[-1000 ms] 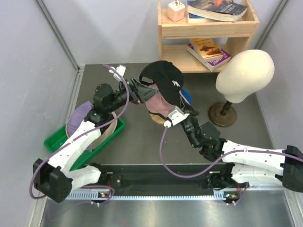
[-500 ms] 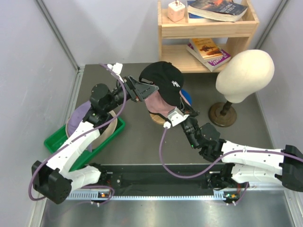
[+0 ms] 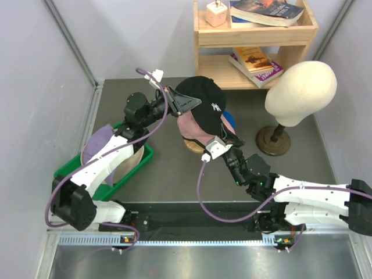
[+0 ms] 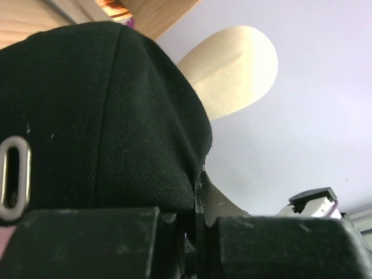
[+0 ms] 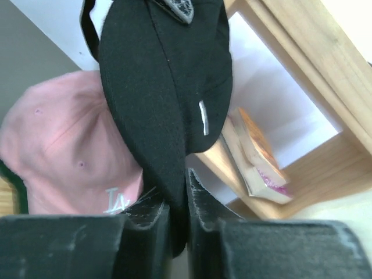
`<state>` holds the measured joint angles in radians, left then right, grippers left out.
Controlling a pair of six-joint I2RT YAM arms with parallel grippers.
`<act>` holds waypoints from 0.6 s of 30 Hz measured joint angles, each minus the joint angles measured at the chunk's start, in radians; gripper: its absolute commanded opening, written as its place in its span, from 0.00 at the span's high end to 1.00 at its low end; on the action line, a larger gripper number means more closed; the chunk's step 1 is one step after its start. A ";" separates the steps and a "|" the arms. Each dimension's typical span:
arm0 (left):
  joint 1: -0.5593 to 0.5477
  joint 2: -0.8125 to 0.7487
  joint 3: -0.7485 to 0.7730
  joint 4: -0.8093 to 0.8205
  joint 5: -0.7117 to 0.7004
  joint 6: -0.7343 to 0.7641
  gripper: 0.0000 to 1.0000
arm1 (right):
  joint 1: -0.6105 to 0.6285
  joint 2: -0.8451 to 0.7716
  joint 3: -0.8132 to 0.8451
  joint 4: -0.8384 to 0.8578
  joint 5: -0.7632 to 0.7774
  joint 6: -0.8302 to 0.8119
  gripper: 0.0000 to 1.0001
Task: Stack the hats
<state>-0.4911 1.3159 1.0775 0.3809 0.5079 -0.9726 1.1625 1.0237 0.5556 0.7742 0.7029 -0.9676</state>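
Note:
A black cap with a white logo [image 3: 204,100] hangs over a pale pink cap [image 3: 187,125], which sits on a round wooden stand [image 3: 193,146]. A blue cap [image 3: 228,120] peeks out behind them. My left gripper [image 3: 186,104] is shut on the black cap's rear edge [image 4: 104,116], its jaws pinching the fabric [image 4: 197,216]. My right gripper [image 3: 225,135] is shut on the same cap's brim [image 5: 168,93], low in the right wrist view [image 5: 180,218], with the pink cap [image 5: 64,145] to its left. A lavender hat [image 3: 99,139] lies in the green tray [image 3: 68,170].
A cream mannequin head [image 3: 301,84] on a dark stand [image 3: 273,139] is at the right. Behind the caps a wooden shelf [image 3: 256,38] holds books [image 3: 256,63] and a white block [image 3: 217,13]. Grey walls close in both sides.
My left gripper, open a second ago, has moved in to the right and shut on the black cap's rear edge. The cap shifted slightly right. The right gripper kept its hold.

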 measured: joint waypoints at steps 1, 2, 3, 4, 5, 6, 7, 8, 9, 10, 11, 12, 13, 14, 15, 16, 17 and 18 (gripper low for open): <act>-0.002 0.000 0.000 0.011 0.002 0.002 1.00 | 0.003 -0.007 -0.001 -0.021 -0.001 0.011 0.54; -0.005 0.000 -0.001 0.022 0.005 0.002 1.00 | 0.007 -0.018 0.000 -0.039 -0.002 0.042 0.43; -0.006 0.000 -0.006 0.038 0.002 0.004 1.00 | 0.011 -0.034 0.000 -0.062 -0.003 0.072 0.29; -0.006 0.000 -0.015 0.053 0.001 0.004 1.00 | 0.017 -0.057 0.002 -0.093 -0.005 0.107 0.25; -0.006 -0.003 -0.032 0.076 0.000 0.005 1.00 | 0.022 -0.085 0.004 -0.129 -0.004 0.158 0.23; -0.006 -0.007 -0.052 0.094 0.000 0.005 1.00 | 0.026 -0.110 0.008 -0.161 -0.004 0.201 0.21; -0.006 -0.010 -0.069 0.112 0.000 0.004 1.00 | 0.028 -0.145 0.017 -0.209 -0.005 0.259 0.20; -0.006 -0.016 -0.090 0.132 -0.002 0.002 1.00 | 0.029 -0.185 0.025 -0.257 -0.007 0.335 0.20; -0.006 -0.019 -0.108 0.153 -0.003 0.001 1.00 | 0.029 -0.227 0.031 -0.299 -0.014 0.410 0.19; -0.006 -0.023 -0.119 0.170 -0.004 0.000 1.00 | 0.029 -0.270 0.034 -0.335 -0.024 0.484 0.19; -0.006 -0.029 -0.134 0.200 -0.004 -0.003 1.00 | 0.030 -0.307 0.034 -0.360 -0.031 0.547 0.19; -0.006 -0.035 -0.144 0.228 -0.004 -0.006 1.00 | 0.031 -0.351 0.033 -0.383 -0.045 0.625 0.18; -0.006 -0.040 -0.152 0.258 0.001 -0.006 1.00 | 0.031 -0.389 0.031 -0.391 -0.058 0.697 0.18; -0.007 -0.045 -0.160 0.281 0.006 -0.006 1.00 | 0.031 -0.426 0.027 -0.390 -0.071 0.779 0.18; -0.008 -0.049 -0.166 0.299 0.007 -0.005 1.00 | 0.031 -0.462 0.018 -0.378 -0.079 0.859 0.18; -0.009 -0.051 -0.174 0.322 0.009 -0.005 1.00 | 0.031 -0.495 0.004 -0.356 -0.085 0.932 0.18; -0.010 -0.053 -0.179 0.338 0.013 -0.006 1.00 | 0.031 -0.521 -0.012 -0.336 -0.092 1.003 0.18; -0.013 -0.056 -0.183 0.350 0.013 -0.004 1.00 | 0.031 -0.540 -0.032 -0.312 -0.098 1.069 0.18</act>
<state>-0.5041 1.2594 0.8944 0.7311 0.5209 -0.9768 1.1938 0.4839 0.5240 0.4618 0.6052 0.1009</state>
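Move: Both hands hold the black hat. Its middle lies about 3 cm ahead of the left hand and 3 to its right; from the right hand, shut on the brim, some 9 cm ahead and 9 left. The pink hat it goes onto sits roughly 7 cm back, 3 right and 8 below the left hand, or 8 left, 1 ahead and 8 below the right. The mannequin head is about 28 cm right of the right hand and 12 ahead. The right fingers let go of the black hat's brim, opening wide. That hand then pulls back about 7 cm, rising some 6 and drifting 4 to the right, away from the hats, while its wrist rolls about 60 degrees, left side up. The left fingers keep their pinch on the crown's edge and draw the hat back 2 to 3 cm with a slight tilt. ##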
